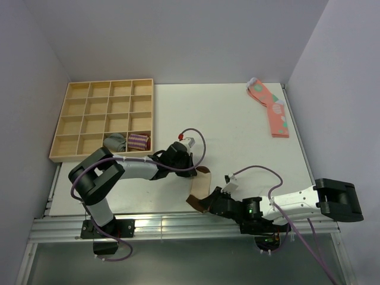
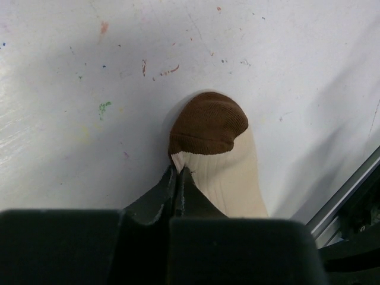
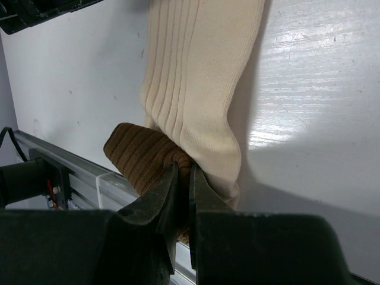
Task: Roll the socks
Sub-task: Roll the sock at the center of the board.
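Observation:
The beige socks [image 1: 202, 185] lie near the table's front edge, stretched between my two grippers. In the left wrist view the dark brown toe [image 2: 208, 122] points away and the cream body [image 2: 234, 178] runs back under my right finger. My left gripper [image 2: 178, 171] is shut, its tips pinched at the sock's left edge just behind the toe band. In the right wrist view my right gripper [image 3: 190, 172] is shut on the ribbed brown cuff [image 3: 139, 157], with the cream leg [image 3: 190, 77] stretching away. From above, the left gripper [image 1: 196, 168] sits at the toe end and the right gripper [image 1: 209, 200] at the cuff end.
A wooden compartment tray [image 1: 101, 116] stands at the back left, holding a grey rolled sock [image 1: 116, 141] and a purple-striped one [image 1: 138, 141]. Pink spotted socks [image 1: 270, 110] lie at the back right. An aluminium rail [image 1: 178, 222] runs along the front edge, right beside the cuff [image 3: 77, 172].

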You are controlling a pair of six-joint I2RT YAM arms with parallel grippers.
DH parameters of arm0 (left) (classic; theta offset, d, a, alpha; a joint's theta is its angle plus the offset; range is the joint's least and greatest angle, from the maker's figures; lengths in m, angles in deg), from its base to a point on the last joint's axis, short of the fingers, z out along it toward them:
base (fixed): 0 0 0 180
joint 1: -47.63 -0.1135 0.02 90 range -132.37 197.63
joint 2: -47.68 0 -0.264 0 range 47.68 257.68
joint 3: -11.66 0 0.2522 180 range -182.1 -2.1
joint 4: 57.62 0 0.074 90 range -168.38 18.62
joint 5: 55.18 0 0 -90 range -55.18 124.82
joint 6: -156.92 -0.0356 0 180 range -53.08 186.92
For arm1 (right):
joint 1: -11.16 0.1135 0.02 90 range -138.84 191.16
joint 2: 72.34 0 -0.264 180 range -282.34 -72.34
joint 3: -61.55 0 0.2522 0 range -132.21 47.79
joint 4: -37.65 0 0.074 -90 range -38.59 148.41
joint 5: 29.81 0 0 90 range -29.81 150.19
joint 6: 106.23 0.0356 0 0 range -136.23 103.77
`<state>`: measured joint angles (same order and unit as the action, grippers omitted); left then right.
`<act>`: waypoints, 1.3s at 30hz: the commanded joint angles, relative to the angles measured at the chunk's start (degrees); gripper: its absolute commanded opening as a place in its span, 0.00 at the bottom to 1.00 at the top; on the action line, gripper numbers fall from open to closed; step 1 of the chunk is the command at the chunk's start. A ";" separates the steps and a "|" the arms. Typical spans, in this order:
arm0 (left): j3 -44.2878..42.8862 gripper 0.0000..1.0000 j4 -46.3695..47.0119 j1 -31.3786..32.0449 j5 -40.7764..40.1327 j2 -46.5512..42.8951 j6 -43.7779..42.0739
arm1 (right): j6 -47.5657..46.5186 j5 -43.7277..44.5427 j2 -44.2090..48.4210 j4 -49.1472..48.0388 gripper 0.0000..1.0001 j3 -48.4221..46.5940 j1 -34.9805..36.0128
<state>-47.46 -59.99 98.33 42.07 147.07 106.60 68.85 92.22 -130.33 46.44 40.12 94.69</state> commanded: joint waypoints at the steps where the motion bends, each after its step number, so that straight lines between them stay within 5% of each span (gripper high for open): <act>1: -0.51 0.00 -5.33 -0.25 -4.24 2.38 -1.36 | -4.91 -3.99 -0.72 9.37 0.04 0.81 -1.52; 8: 0.01 0.00 -8.23 -8.57 -6.02 0.80 1.01 | -19.65 -9.08 3.24 6.73 0.06 -0.86 -10.39; 13: -1.39 0.00 -9.81 -13.69 -6.54 0.10 0.57 | -30.39 -17.33 -2.10 0.34 0.05 -5.34 -16.19; 23: -1.66 0.00 -7.71 -14.31 -4.26 1.42 0.13 | -37.88 -33.07 -15.03 -3.55 0.03 -12.20 -21.82; 29: 1.06 0.01 -3.68 -14.05 -1.63 -0.07 -0.57 | -40.25 -40.20 -20.12 1.97 0.03 -16.68 -27.97; 39: 8.00 0.41 1.60 -11.32 -5.74 -9.38 -1.27 | -43.06 -48.99 -25.50 8.30 0.04 -20.20 -35.54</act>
<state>-42.02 -59.57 85.95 40.12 141.37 106.80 29.88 45.90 -153.52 44.17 20.50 60.09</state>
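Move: At its closed fingertips the left hand has the upper edge of the sock, whose middle lies about 5 cm back and 3 cm right, and whose far brown end is 4 cm right and 1 cm ahead. The box's near right corner is some 18 cm left and 8 cm ahead, with the striped roll 24 cm left and 14 cm ahead. The right hand grips the near brown end; the sock's middle is roughly 8 cm ahead and 3 cm left of that hand. Dragging the pinched far part of the sock forward and left towards the box corner, about 9 cm, the left hand turns some 15 degrees counter-clockwise, stops, then opens and eases back and left. The right hand keeps its grip on the brown end and follows forward about 6 cm, then more to the left, turning some 25 degrees counter-clockwise. ##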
